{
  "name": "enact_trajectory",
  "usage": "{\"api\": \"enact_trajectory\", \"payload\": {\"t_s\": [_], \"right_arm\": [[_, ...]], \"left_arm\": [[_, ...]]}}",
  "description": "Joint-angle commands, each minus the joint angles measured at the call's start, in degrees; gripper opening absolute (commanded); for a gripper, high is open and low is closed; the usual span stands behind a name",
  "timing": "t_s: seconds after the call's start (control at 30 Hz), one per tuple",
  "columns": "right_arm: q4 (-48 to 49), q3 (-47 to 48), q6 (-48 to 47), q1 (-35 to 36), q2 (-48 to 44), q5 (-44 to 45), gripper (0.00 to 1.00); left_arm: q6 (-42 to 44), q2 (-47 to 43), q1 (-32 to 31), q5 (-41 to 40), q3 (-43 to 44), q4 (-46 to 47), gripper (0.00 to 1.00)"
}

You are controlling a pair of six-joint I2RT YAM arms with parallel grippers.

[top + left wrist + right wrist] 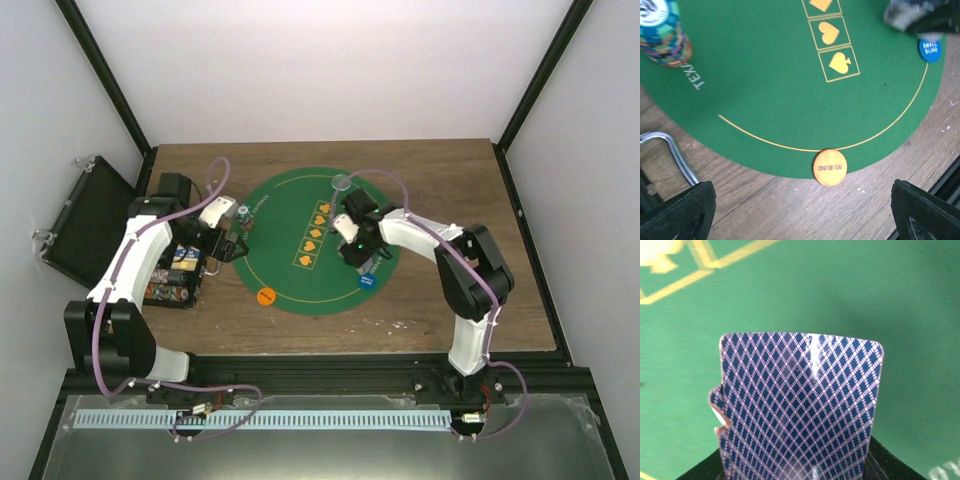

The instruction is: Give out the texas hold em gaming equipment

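Observation:
A small stack of blue diamond-backed playing cards (800, 405) stands bowed between the jaws of my right gripper (356, 252), which is shut on it just above the green felt mat (290, 270). One card edge sticks out on the left of the stack. A blue disc (366, 281) marked SMALL BLIND lies on the mat right by that gripper. An orange BIG BLIND disc (829, 167) sits on the mat's near rim. A clear disc (342, 182) rests at the far rim. My left gripper (232, 245) hovers open at the mat's left edge, holding nothing.
A stack of poker chips (662, 32) stands on the mat's left side. An open tray of chips (180, 270) and a black case (85, 215) lie left of the mat. A chrome handle (670, 150) shows beside my left fingers (677, 210).

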Motion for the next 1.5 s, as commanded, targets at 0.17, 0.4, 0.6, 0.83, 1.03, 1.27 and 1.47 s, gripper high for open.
{"api": "enact_trajectory", "payload": {"t_s": [0.17, 0.4, 0.6, 0.83, 1.03, 1.27, 1.47], "right_arm": [[0.3, 3.4, -7.0, 13.6, 1.4, -4.9, 0.4], [0.9, 5.3, -9.5, 19.3, 4.4, -7.6, 0.4], [2.4, 4.1, -11.1, 22.1, 5.7, -8.7, 0.54], [4.6, 3.4, -10.9, 22.2, 6.7, -5.4, 0.73], [5.3, 2.9, -9.7, 22.2, 3.3, -6.0, 1.0], [9.7, -0.6, -6.1, 21.6, -10.2, -12.3, 1.0], [8.8, -7.1, -0.4, 13.1, -22.8, -23.1, 1.0]], "left_arm": [[0.9, -0.7, 4.7, 3.1, 2.7, -1.0, 0.97], [1.6, -0.8, 4.9, 3.0, 3.1, -1.6, 0.97], [2.0, -0.6, 4.8, 3.2, 3.2, -1.9, 0.97], [3.3, -0.6, 4.8, 5.4, 3.1, -2.8, 0.97], [6.8, -0.4, 3.3, 8.1, 4.2, -4.3, 0.97], [14.2, 0.8, -1.0, 12.5, 9.1, -5.2, 1.0], [26.0, 0.8, -9.4, 16.0, 8.7, -5.4, 1.0]]}}
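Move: The deck of cards is still in the right hand's grip, and its bare spot on the mat lies about 14 cm to the left, 11 cm back and 3 cm lower. The big blind button is some 9 cm left of that spot; the small blind button is about 7 cm back and 1 cm right of the hand. The nearest printed card box lies roughly 14 cm left and 1 cm back. From the left hand the spot is about 16 cm right, 6 cm back, 15 cm below. The deck, already pinched in the right hand, is carried low over the mat some 14 cm left and 11 cm back towards the big blind button, turning about 35 degrees counter-clockwise and sinking slightly. The fingers then open wide, let go of it and rise clear, about 13 cm straight up. Late on, the open, empty left hand lifts and swings right, twisting clockwise. ##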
